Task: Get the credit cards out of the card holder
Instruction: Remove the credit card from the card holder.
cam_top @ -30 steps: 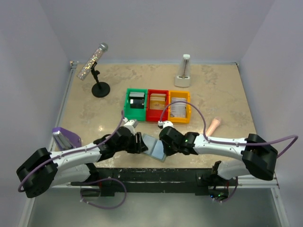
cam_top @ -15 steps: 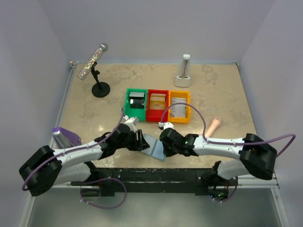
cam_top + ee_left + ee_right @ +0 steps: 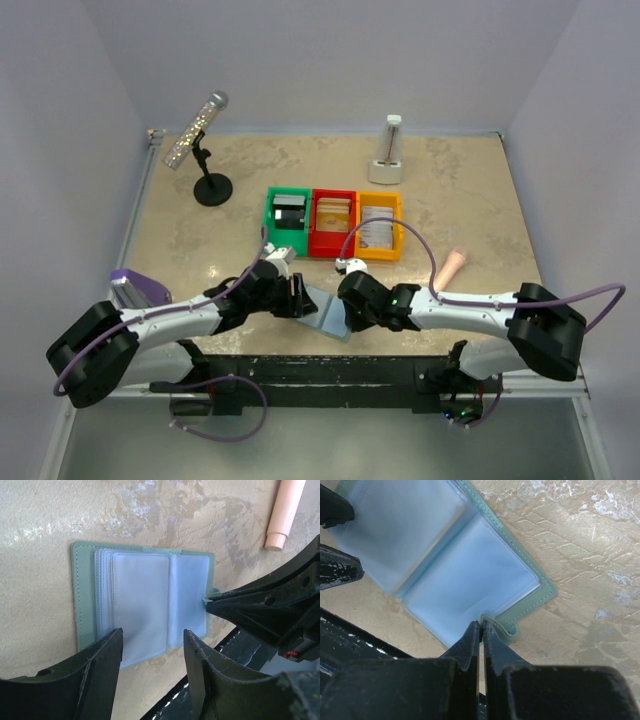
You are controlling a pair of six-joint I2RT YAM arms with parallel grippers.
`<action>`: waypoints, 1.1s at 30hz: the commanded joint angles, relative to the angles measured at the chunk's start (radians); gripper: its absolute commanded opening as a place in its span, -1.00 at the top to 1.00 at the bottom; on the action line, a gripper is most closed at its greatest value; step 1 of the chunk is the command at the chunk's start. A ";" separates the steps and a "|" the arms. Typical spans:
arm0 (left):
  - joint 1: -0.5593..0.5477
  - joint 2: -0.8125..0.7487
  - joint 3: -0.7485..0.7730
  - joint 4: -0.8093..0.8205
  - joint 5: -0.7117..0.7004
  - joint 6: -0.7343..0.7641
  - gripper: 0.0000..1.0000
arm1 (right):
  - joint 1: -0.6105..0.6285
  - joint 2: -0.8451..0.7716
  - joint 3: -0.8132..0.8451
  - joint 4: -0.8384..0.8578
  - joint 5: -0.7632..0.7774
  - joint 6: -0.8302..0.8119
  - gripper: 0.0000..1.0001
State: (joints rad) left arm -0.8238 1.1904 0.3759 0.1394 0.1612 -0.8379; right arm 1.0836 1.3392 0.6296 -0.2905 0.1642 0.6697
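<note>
The card holder (image 3: pixel 326 311) lies open near the table's front edge, a pale blue-green wallet (image 3: pixel 142 600) with clear pockets (image 3: pixel 445 565) in which I see no cards. My left gripper (image 3: pixel 152 632) hovers open over its near edge, touching nothing. The right gripper (image 3: pixel 481 624) is shut, its tips pinching the small tab at the wallet's edge. Credit cards lie in the green (image 3: pixel 288 213), red (image 3: pixel 333 212) and yellow (image 3: pixel 378 228) bins behind the wallet.
A microphone on a black stand (image 3: pixel 205 150) is at the back left and a white upright object (image 3: pixel 388 152) at the back. A peach tube (image 3: pixel 452 266) lies to the right, a purple object (image 3: pixel 135 290) at the left edge. A black rail (image 3: pixel 330 365) borders the front.
The left arm has crept slightly forward and right, toward the wallet, jaws still open. The right gripper and the card holder have stayed in place.
</note>
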 commanded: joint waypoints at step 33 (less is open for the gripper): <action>-0.046 0.141 0.014 0.353 0.267 0.034 -0.12 | -0.001 -0.086 -0.013 -0.047 0.024 0.016 1.00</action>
State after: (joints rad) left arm -0.8623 1.3346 0.3988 0.3779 0.3729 -0.8001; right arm 1.0836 1.3266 0.6262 -0.2985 0.1646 0.6693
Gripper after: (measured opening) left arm 0.560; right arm 0.022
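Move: The clear sleeve on the card holder's left half, the leaf to be turned, has its middle about 3 cm ahead of the left hand, 2 cm to its right and 2 cm below. The blue sleeve on the right half lies level ahead and some 8 cm to the right, and the tab at the right edge about 11 cm right and 2 cm back. From the right hand, already on that tab, the left sleeve lies 5 cm ahead and 9 cm left. The left hand, fingers kept half open, dips about 1 cm to the free edge of the left sleeve, then sweeps some 4.5 cm right and a little back towards the right hand, rising about 2 cm and swinging clockwise roughly 15 degrees, with one fingertip under the leaf to turn it over towards the spine. The right hand stays in place with its shut fingers still pinching the tab, holding the card holder against that sweep. ##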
